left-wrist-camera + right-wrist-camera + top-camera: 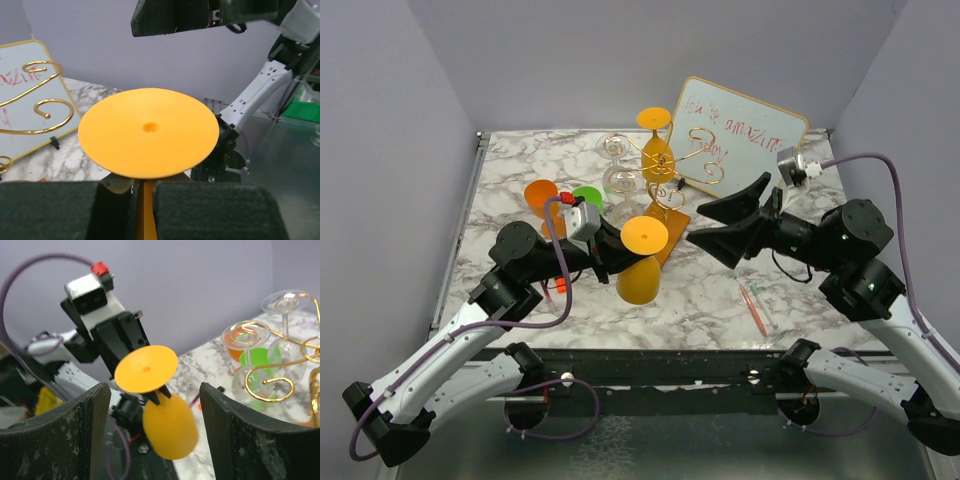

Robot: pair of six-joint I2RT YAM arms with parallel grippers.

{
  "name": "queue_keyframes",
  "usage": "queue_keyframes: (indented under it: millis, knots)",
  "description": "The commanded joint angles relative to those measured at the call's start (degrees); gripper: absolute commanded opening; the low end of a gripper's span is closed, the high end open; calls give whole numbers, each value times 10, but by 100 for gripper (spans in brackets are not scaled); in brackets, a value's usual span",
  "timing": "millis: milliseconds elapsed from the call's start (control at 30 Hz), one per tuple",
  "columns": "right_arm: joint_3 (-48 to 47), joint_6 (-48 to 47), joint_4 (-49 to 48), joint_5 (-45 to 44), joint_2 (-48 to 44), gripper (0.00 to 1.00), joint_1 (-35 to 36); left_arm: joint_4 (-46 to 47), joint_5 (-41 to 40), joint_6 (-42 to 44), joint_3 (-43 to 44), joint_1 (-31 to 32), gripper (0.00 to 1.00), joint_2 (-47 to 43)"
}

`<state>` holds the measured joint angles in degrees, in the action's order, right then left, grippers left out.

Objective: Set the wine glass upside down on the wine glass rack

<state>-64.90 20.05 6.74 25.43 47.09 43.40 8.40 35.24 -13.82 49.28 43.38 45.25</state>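
Observation:
The wine glass (640, 278) is opaque orange-yellow and hangs upside down over the table, its round foot (644, 235) on top. My left gripper (618, 258) is shut on its stem; in the left wrist view the stem (144, 210) runs between the black pads under the foot (148, 132). My right gripper (694, 225) is open just right of the glass and apart from it. In the right wrist view the glass (170, 427) shows between the spread fingers (240, 430). The wine glass rack (680, 165), gold wire on a wooden base (672, 222), stands behind.
A second orange glass (658, 158) hangs upside down on the rack, with clear glasses (618, 182) beside it. Orange (540, 195) and green (587, 195) cups stand at the left. A whiteboard (745, 135) leans behind the rack. Pens (752, 305) lie at the front right.

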Motion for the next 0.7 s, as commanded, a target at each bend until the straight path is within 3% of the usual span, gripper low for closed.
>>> queue_keyframes:
  millis: [0,200,333,533,667]
  knots:
    - [-30,206,35,-77,34,77,0,-34,-37,110,21,2,0,-6]
    - [-59,257,61,-43,97,74,0,-24,-33,133,9,2,0,-21]
    - [-36,292,15,7,117,66,0,-13,-30,136,-5,2,0,-31]
    - [-15,337,-49,63,141,45,0,-13,-22,136,-12,2,0,-28]
    - [-4,364,-83,92,151,42,0,-13,-37,136,-18,2,0,-24]
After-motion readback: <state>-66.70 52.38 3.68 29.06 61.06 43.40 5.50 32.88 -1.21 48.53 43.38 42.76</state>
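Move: The left hand still holds the orange wine glass upside down by its stem, the foot about 4 cm above its fingers. That foot is some 9 cm to the right hand's left, 1 cm nearer the base and 2 cm lower. The rack's middle is roughly 17 cm ahead of the left hand, 4 cm right and 10 cm lower; the nearest hanging clear glass is about 15 cm ahead of that hand, 3 cm left and 8 cm lower. The right fingertips come up to the near rim of the wine glass's foot and partly close around it, though a pinch can't be seen. That hand swings forward and left, then keeps on left while sinking and easing back, ending some 6 cm farther left and 3 cm lower, rolled over by about 35 degrees. The left hand keeps its grip on the stem, shifting about a centimetre forward and left and rolling some 10 degrees. ##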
